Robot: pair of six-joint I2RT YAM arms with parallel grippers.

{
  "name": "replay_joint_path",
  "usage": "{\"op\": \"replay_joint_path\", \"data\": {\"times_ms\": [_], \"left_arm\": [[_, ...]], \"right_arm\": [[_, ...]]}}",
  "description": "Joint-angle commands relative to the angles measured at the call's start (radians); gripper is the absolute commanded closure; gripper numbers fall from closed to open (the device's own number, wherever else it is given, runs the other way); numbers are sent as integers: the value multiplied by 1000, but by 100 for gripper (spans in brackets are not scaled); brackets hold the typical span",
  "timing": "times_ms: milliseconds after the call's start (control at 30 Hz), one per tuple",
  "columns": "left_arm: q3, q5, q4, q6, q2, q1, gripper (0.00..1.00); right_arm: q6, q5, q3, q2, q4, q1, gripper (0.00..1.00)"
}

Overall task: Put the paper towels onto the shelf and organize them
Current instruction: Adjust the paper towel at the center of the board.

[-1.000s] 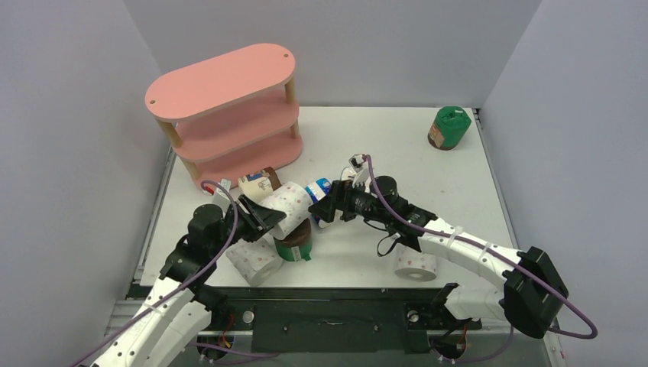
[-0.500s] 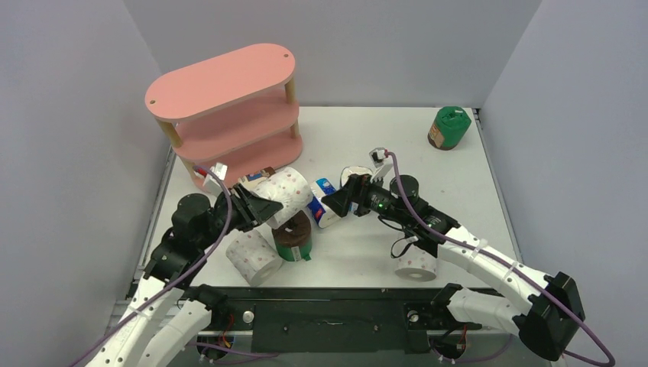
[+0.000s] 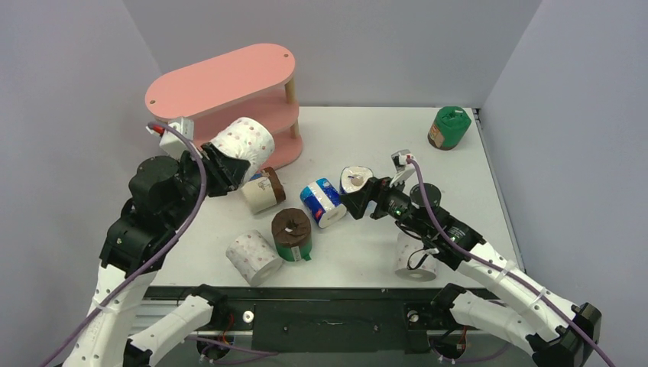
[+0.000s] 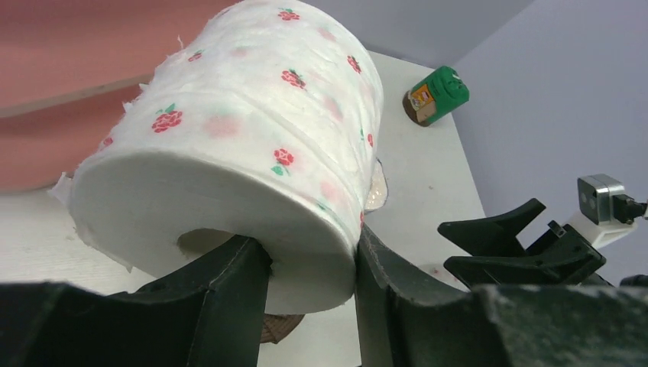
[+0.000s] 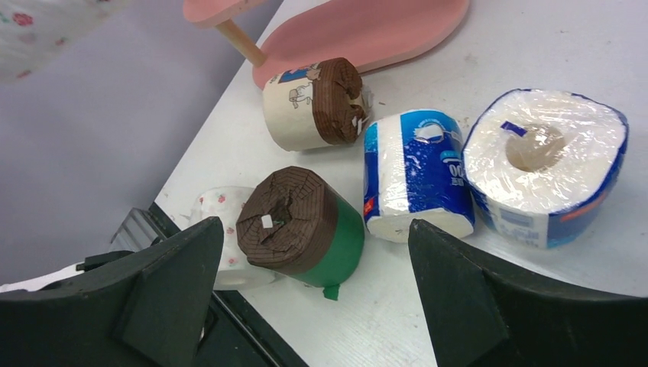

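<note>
My left gripper is shut on a white paper towel roll with pink dots, one finger in its core and one outside. It holds the roll in the air just in front of the pink shelf, level with the middle board. My right gripper hangs open and empty over the table. Below it lie a green-and-brown roll, a beige roll and two blue-and-white rolls.
A dotted white roll lies near the front edge. Another white roll lies partly under my right arm. A green roll stands at the far right corner. Grey walls close in the table on three sides.
My left arm has lifted the dotted roll off the pile and carried it up and left to the shelf. The right gripper has drawn back to the right, still open.
</note>
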Motion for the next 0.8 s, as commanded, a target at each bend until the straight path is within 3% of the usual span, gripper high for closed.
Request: {"op": "replay_joint_path", "data": {"times_ms": [0, 133, 200, 367, 433, 633, 767], "left_arm": [[116, -36, -88, 115, 101, -3, 70], [158, 121, -100, 143, 175, -30, 72], [190, 137, -105, 158, 213, -105, 73], [357, -122, -195, 240, 406, -504, 73], [409, -201, -243, 266, 494, -613, 73], [432, -320, -301, 297, 701, -791, 76], [364, -337, -292, 293, 773, -828, 77]], "right_arm": [[-43, 70, 28, -37, -45, -1, 14], [-56, 129, 4, -81, -70, -2, 14], [-56, 200, -2, -105, -101, -2, 14], [-37, 396, -19, -168, -190, -7, 14], [-16, 472, -23, -195, -229, -10, 13], [68, 675, -36, -295, -356, -18, 13], [105, 757, -42, -345, -424, -24, 13]]}}
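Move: The left hand, high with the rose-print paper towel in its fingers, has the open board about 27 cm to its right, some 3 cm back and 33 below. From it, the lying blue-white roll is 8 cm ahead and 18 right, the upright blue roll 13 ahead and 27 right, the brown-green roll 2 back and 9 right. That open board is about 3 cm right of the empty right hand, 2 back, 21 below. Left swings its paper towel 22 cm right and down towards open board; right hand clears 13 cm right. ##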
